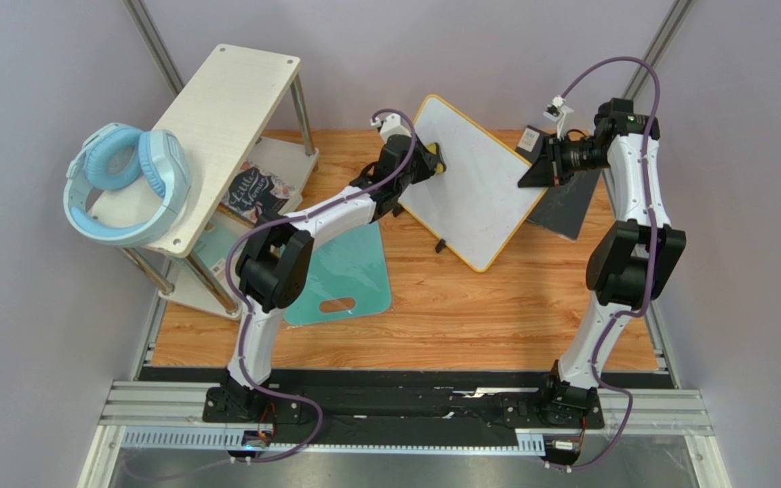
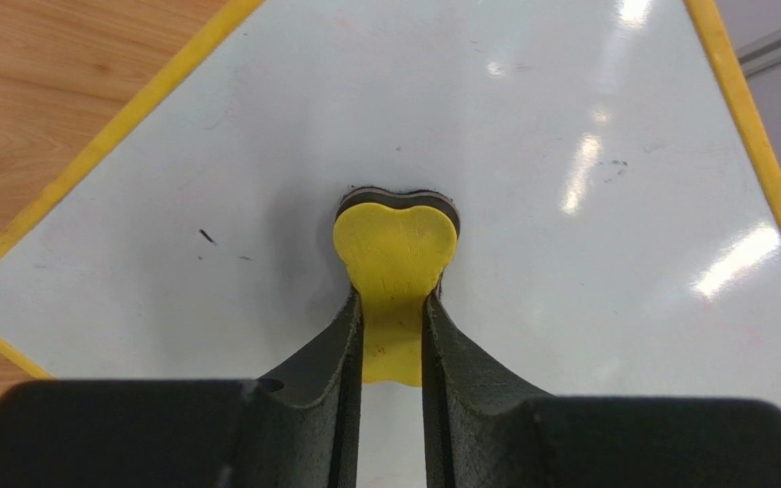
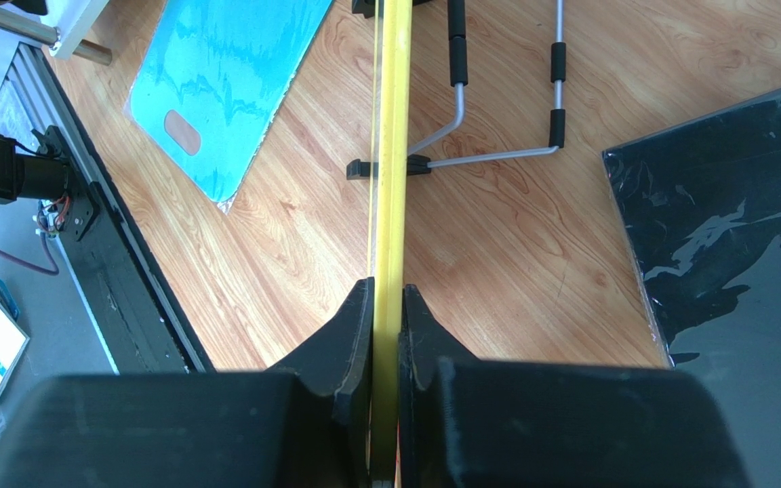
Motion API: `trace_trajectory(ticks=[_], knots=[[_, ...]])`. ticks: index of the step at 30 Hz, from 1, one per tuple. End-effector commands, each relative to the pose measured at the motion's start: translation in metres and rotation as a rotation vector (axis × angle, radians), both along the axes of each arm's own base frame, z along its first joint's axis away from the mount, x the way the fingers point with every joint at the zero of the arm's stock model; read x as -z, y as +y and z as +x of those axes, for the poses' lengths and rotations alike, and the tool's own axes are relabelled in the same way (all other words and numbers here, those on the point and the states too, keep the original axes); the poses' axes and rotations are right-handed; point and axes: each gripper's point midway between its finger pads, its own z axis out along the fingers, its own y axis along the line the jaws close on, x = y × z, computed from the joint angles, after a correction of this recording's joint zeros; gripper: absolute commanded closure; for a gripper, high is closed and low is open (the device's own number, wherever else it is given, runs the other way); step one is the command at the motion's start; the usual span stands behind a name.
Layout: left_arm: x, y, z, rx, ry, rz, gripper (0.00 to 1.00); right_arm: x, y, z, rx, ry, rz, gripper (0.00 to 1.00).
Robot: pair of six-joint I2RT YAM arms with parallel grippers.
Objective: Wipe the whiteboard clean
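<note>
The whiteboard (image 1: 476, 188), white with a yellow frame, stands tilted on the wooden table, and its face fills the left wrist view (image 2: 568, 305). My left gripper (image 1: 433, 163) (image 2: 393, 325) is shut on a yellow bone-shaped eraser (image 2: 395, 249), whose dark felt side lies against the board near its upper left. A few faint black specks (image 2: 206, 237) show on the white face. My right gripper (image 1: 529, 168) (image 3: 386, 305) is shut on the board's yellow frame (image 3: 393, 153) at its right edge, seen edge-on.
A teal cutting board (image 1: 344, 280) (image 3: 227, 71) lies at the front left. A dark grey panel (image 1: 568, 208) (image 3: 731, 254) lies behind the whiteboard's right side. A wooden shelf (image 1: 216, 112) with blue headphones (image 1: 125, 183) stands at the left. The whiteboard's wire stand (image 3: 507, 112) rests on the table.
</note>
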Motion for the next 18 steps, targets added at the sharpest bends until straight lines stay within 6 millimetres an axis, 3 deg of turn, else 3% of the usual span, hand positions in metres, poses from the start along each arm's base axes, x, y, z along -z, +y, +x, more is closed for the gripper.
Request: trace_trajectory(ticks=[1,8,11,17,18], knots=[[0.015,0.041,0.018,-0.106,0.007,-0.02,1.0,0.017,0.001,-0.032,-0.093,0.072,-0.109,1.0],[0.051,0.072,0.014,-0.156,0.118,-0.081,1.0,0.018,0.001,-0.034,-0.093,0.077,-0.11,1.0],[0.06,0.073,0.009,-0.148,0.153,-0.1,1.0,0.018,0.001,-0.034,-0.094,0.078,-0.108,1.0],[0.06,0.076,-0.001,-0.112,0.152,-0.11,1.0,0.018,0.002,-0.035,-0.094,0.079,-0.107,1.0],[0.051,0.074,-0.002,-0.1,0.137,-0.122,1.0,0.018,0.002,-0.036,-0.093,0.08,-0.109,1.0]])
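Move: The left hand holds the yellow eraser against the leaning whiteboard; the board's left corner lies about 11 cm to its left, 9 cm lower and roughly 1 cm farther out. A small dark mark sits some 5 cm left and 4 cm lower, 1 cm out; the top corner is about 9 cm ahead, 10 cm up, 1 cm left. From the right hand, that left corner is roughly 37 cm left, 12 cm ahead and 12 cm lower. Leftward and down in about equal parts, some 8 cm each, the left hand wipes the eraser along the whiteboard towards its left corner, easing to a stop beside the yellow rim. On the way the wrist tips down and turns counter-clockwise, by about 10 degrees each, with the fingers keeping their grip. The right hand stays still, still pinching the board's edge at its right corner. ##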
